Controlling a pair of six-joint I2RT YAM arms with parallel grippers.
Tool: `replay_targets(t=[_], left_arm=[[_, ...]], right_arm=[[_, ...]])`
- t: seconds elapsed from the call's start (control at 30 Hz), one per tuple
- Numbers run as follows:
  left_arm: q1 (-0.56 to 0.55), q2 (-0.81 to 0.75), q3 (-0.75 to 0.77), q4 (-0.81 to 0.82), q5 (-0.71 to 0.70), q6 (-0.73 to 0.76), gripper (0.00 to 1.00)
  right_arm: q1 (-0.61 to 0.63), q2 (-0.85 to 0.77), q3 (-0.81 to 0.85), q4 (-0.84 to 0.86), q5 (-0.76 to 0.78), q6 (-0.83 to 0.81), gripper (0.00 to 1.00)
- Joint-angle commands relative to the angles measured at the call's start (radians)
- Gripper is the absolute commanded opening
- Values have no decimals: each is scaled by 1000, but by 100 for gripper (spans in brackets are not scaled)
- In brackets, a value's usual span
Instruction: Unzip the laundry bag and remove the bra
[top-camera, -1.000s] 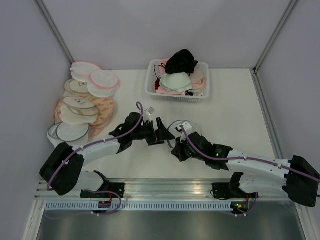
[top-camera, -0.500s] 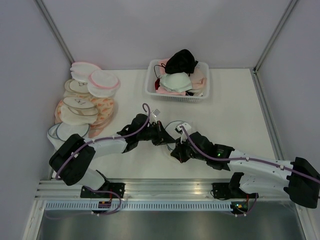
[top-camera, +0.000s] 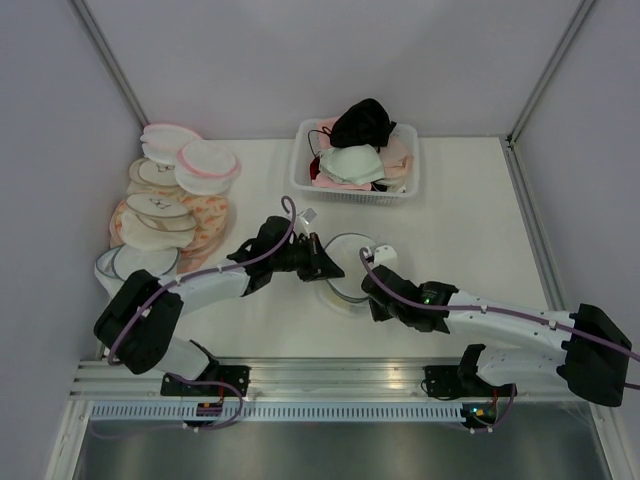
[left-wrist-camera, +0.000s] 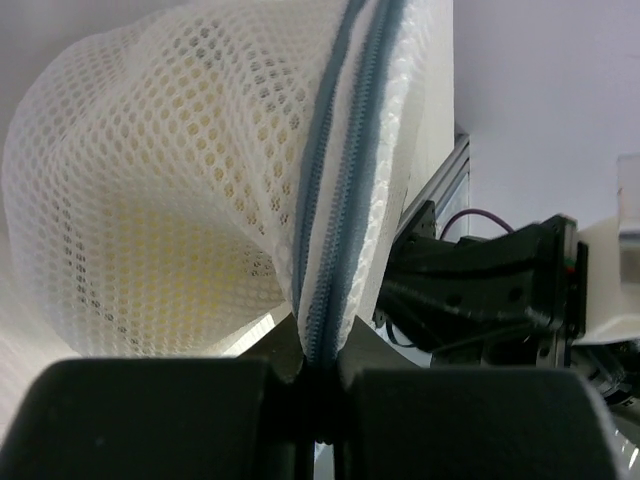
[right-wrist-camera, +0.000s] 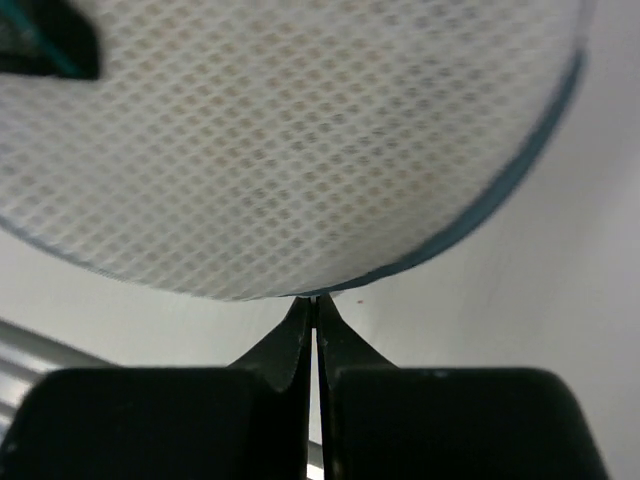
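The laundry bag (top-camera: 348, 256), a round white mesh pouch with a blue-grey zipper rim, lies mid-table between my two grippers. My left gripper (top-camera: 321, 267) is at its left edge. In the left wrist view that gripper (left-wrist-camera: 320, 350) is shut on the zipper rim (left-wrist-camera: 345, 170), and the mesh bulges up from the jaws. A pale yellow shade behind the mesh (left-wrist-camera: 160, 260) is the bra inside. My right gripper (top-camera: 373, 288) sits at the bag's near right edge. In the right wrist view it (right-wrist-camera: 316, 300) is shut, tips touching the rim of the bag (right-wrist-camera: 300, 130); I cannot tell whether they pinch anything.
A white basket (top-camera: 300, 176) with several bras stands at the back centre. Stacked round bags (top-camera: 165, 215) fill the left side. A small white part of the arm shows behind my left gripper. A metal rail (top-camera: 330, 375) runs along the near edge.
My left gripper has shut on the bag's zipper rim. The bag now shows more between the arms. My right gripper has shifted slightly right, still shut.
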Motion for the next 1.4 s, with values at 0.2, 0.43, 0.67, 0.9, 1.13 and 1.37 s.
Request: replay_targets(t=[0.2,0.43,0.67,0.9,1.13,1.37], left_arm=[[20,87,237,-217,169,290,2],[82,241,406,-372,278,443,3],[129,310,478,-329,167,390,99],[117,22,213,-264,-51,161,100],[44,-109,18,-135,-21,14,100],[-25,-5,13,-19,-39,-58,98]], right_arm=[[-27,84,168,-256,563,133,0],[-27,77,181,-252,637,128,0],[-27,-9,90,-92,395,42,0],[-24,-48,52,61,-34,-83,0],[-24,-77,9,280,-357,-146,1],[-24,-39,12,314,-395,-147,0]])
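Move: The laundry bag is already pinched by both my hands. Its middle lies about 3 cm ahead, 5 cm right and 5 cm below my left hand, and some 6 cm ahead and 4 cm left of my right, nearly level with it. The zipper pull, in my right fingertips, sits about 6 cm back, 7 cm right and 5 cm below my left hand. The white basket stands roughly 29 cm ahead of the left hand, 3 cm right and 6 cm lower. With the zipper pull still pinched, my right hand draws it forward, right and up about 10 cm while turning clockwise, then swings left and back, turning counter-clockwise some 40 degrees. My left hand, holding the zipper edge, rises slightly and reaches forward about 7 cm; on the way it opens and lets go, then backs off left and returns, still open, near its start. ##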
